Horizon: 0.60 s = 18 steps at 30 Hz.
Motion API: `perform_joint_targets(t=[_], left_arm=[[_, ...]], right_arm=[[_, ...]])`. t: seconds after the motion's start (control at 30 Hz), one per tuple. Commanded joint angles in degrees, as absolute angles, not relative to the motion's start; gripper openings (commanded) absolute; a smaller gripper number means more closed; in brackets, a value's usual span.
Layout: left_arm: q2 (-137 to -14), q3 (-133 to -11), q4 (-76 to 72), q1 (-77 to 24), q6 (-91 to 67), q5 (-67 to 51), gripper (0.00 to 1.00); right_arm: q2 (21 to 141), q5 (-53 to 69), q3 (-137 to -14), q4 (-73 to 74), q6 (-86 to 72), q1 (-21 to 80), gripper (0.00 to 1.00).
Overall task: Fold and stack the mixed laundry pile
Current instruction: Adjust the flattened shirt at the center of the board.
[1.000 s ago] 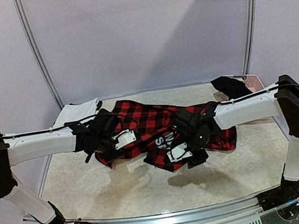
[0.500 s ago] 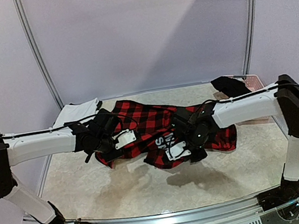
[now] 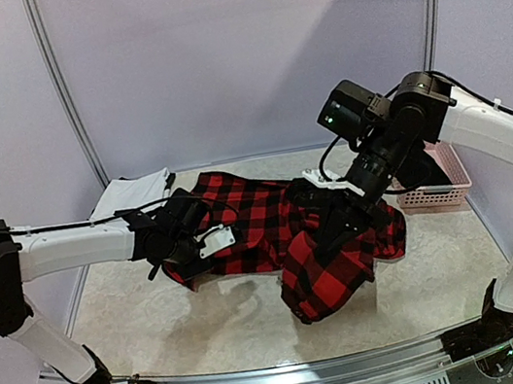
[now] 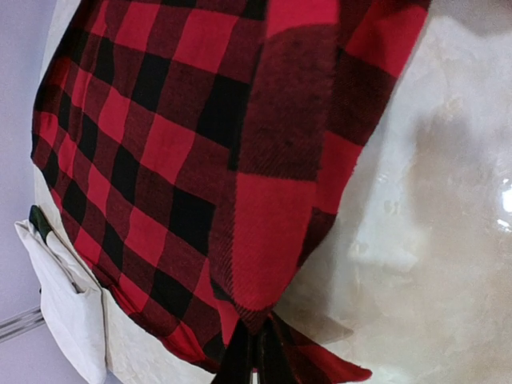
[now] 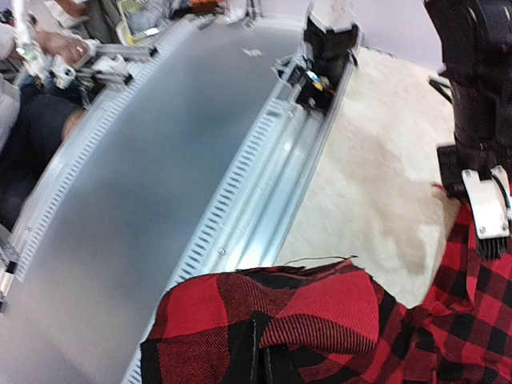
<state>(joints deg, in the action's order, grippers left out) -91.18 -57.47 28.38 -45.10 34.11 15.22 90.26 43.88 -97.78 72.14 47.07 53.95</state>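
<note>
The red-and-black checked flannel shirt (image 3: 251,217) lies across the middle of the table, its right part lifted off the surface. My left gripper (image 3: 195,253) stays low at the shirt's left edge, shut on a fold of the flannel (image 4: 264,240); its dark fingers pinch the cloth (image 4: 258,360). My right gripper (image 3: 318,203) is raised above the table, shut on a bunch of the shirt (image 5: 320,312), and a flap of flannel (image 3: 325,279) hangs down from it. A white cloth (image 3: 128,192) lies folded at the back left, also visible at the shirt's side (image 4: 68,304).
A pink perforated basket (image 3: 437,183) stands at the right edge behind the right arm. The metal front rail (image 5: 264,184) runs along the near table edge. The left arm (image 5: 480,96) shows in the right wrist view, close to the lifted shirt.
My right gripper shut on the shirt, then rose high and turned, pulling a flap of flannel up. The left gripper has held its place on the shirt.
</note>
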Motion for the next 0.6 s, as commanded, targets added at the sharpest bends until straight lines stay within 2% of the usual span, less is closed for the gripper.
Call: perform_joint_targets(t=[0.0,0.23,0.43,0.57], left_arm=[[-91.93,-57.23,28.54,-45.08,34.61,14.84,0.00],[-89.88,-57.25,32.50,-46.14,35.01,12.90,0.00],[-84.16,-57.90,40.41,-46.75,32.83,11.67,0.01],[-80.89,-54.03,41.84,-47.96,32.05,11.29,0.02]], right_arm=[[91.15,56.88,-103.80,84.94,47.27,54.83,0.02],[91.92,66.17,-109.71,88.41,47.33,56.37,0.04],[94.02,64.13,-109.15,92.69,51.89,57.41,0.04],[95.88,60.88,-102.18,94.80,57.05,57.48,0.04]])
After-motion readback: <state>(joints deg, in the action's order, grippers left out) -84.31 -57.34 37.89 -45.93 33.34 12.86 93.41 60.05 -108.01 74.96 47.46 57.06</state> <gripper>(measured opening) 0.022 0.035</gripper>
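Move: The checked shirt's spread body has its middle about 33 cm ahead of the right gripper, 8 cm left and some 29 cm below; that gripper already holds up a hanging fold. The pink basket is roughly 36 cm ahead of it and 37 cm right. From the left gripper, already pinching the shirt's near-left corner, the shirt's middle is about 13 cm ahead, 18 cm right and 7 cm below; the folded white shirt is 29 cm ahead, 23 cm left. Up and back, away from the spread shirt, the right hand keeps its pinch and hoists the fold some 8 cm higher and 5 cm towards the base, its fingers tilting up roughly 15 degrees, then starts to sink. The left hand, still gripping its corner, dips slightly before drawing it back about 3 cm, rising and easing left. ##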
